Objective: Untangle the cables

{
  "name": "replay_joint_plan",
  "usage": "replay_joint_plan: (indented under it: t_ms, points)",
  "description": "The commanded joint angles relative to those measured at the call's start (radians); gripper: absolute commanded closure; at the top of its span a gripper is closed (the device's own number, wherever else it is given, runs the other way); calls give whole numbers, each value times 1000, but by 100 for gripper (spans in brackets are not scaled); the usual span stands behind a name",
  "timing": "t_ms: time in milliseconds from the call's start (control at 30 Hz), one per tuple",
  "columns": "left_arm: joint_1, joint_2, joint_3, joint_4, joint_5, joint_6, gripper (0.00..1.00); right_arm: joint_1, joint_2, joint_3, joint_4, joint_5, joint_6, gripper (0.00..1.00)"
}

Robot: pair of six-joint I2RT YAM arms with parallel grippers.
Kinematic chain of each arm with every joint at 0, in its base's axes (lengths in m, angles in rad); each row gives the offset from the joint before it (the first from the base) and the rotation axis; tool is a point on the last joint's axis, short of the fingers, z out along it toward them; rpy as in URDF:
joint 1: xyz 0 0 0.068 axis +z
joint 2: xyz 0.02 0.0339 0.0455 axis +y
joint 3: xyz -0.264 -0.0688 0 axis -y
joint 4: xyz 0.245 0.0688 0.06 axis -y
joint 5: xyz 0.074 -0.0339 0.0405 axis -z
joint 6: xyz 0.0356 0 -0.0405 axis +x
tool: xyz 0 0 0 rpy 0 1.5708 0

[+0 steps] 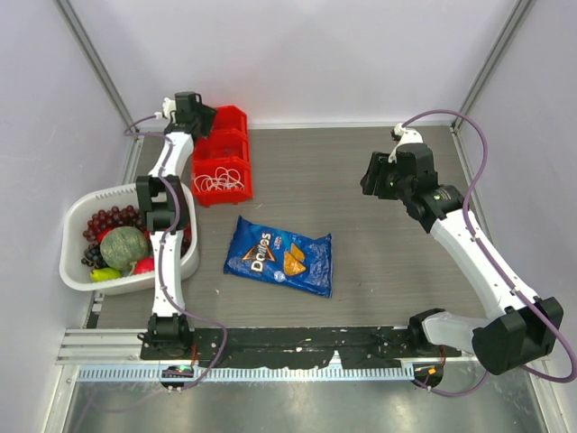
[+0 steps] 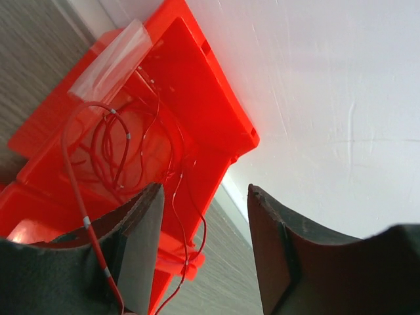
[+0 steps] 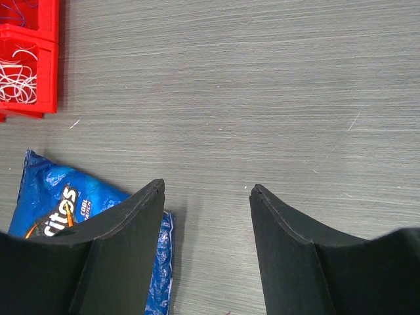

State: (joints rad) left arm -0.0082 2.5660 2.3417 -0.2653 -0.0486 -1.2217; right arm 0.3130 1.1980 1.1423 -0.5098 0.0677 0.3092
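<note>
The cables lie in a red bin (image 1: 236, 135) at the back left. White cables (image 1: 219, 181) are curled in its front compartment, also seen as white cables (image 3: 16, 79) in the right wrist view. Red cables (image 2: 111, 147) loop in another compartment. One red strand (image 2: 84, 213) runs down across the left finger, and a thinner strand (image 2: 175, 197) hangs over the bin's edge between the jaws. My left gripper (image 2: 205, 190) is open over the bin's far end (image 1: 187, 108), clamping nothing. My right gripper (image 3: 207, 190) hangs open above bare table (image 1: 371, 177).
A blue Doritos bag (image 1: 279, 255) lies mid-table, to the front left of my right gripper. A white basket (image 1: 79, 206) of fruit stands at the left beside the left arm. The enclosure's walls stand close behind the red bin (image 2: 328, 98).
</note>
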Motion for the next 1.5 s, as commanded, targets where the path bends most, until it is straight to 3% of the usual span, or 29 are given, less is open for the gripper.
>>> replay_joint_plan:
  t_ms: [0,100,167,300,667,800,867,967,1033,1167,1233,1400,1467]
  points:
    - [4,-138,-5,-133,-19,25,43,-3,-24,20,31,-5,4,40]
    - [4,-159,-2,-201,-31,59,42,-3,-43,13,36,-11,4,40]
    - [34,-165,-4,-245,-30,60,33,-3,-55,7,39,-12,5,40]
    - [42,-178,-19,-301,-30,103,31,-3,-71,1,37,-14,8,40]
    - [59,-125,54,-434,13,336,32,-3,-66,-3,48,-19,18,40]
    - [59,-164,-30,-297,36,447,32,-3,-61,0,47,-23,22,40]
    - [68,-179,-99,-153,136,502,30,-3,-63,-3,47,-20,24,40]
    - [106,-188,-168,48,300,423,30,-3,-63,-4,44,-22,21,40]
    - [119,-214,-231,191,316,390,28,-3,-63,-1,42,-16,21,40]
    - [123,-167,-72,95,354,464,23,-3,-63,2,43,-9,19,40]
    - [123,-153,-33,122,409,462,22,-3,-58,4,42,-9,19,40]
    - [128,-217,-224,458,483,294,21,-3,-51,8,42,-11,16,40]
    - [129,-207,-230,512,489,214,21,-3,-54,8,42,-6,14,40]
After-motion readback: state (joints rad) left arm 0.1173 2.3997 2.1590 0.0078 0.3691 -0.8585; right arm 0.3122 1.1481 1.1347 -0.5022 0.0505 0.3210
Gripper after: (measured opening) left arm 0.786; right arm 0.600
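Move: The left hand hovers over the red bin with a red cable still trailing past its left finger. The far compartment, holding the rest of that cable, is centred about 4 cm ahead and 9 cm below. The middle compartment lies some 7 cm back and 10 cm below; the near one, with the white cable, about 18 cm back and 10 cm below, both straight in line. From the right hand, the far compartment is roughly 38 cm ahead, 38 cm left and 20 cm below. With the red cable still lying along its left finger, the left hand draws back about 7 cm and swings 4 cm left, then comes forward again and lifts sharply by some 8 cm, away from the bin. Its fingers, already parted, open wider while the wrist turns about 20 degrees clockwise, rolls and finally tips the fingertips up. ##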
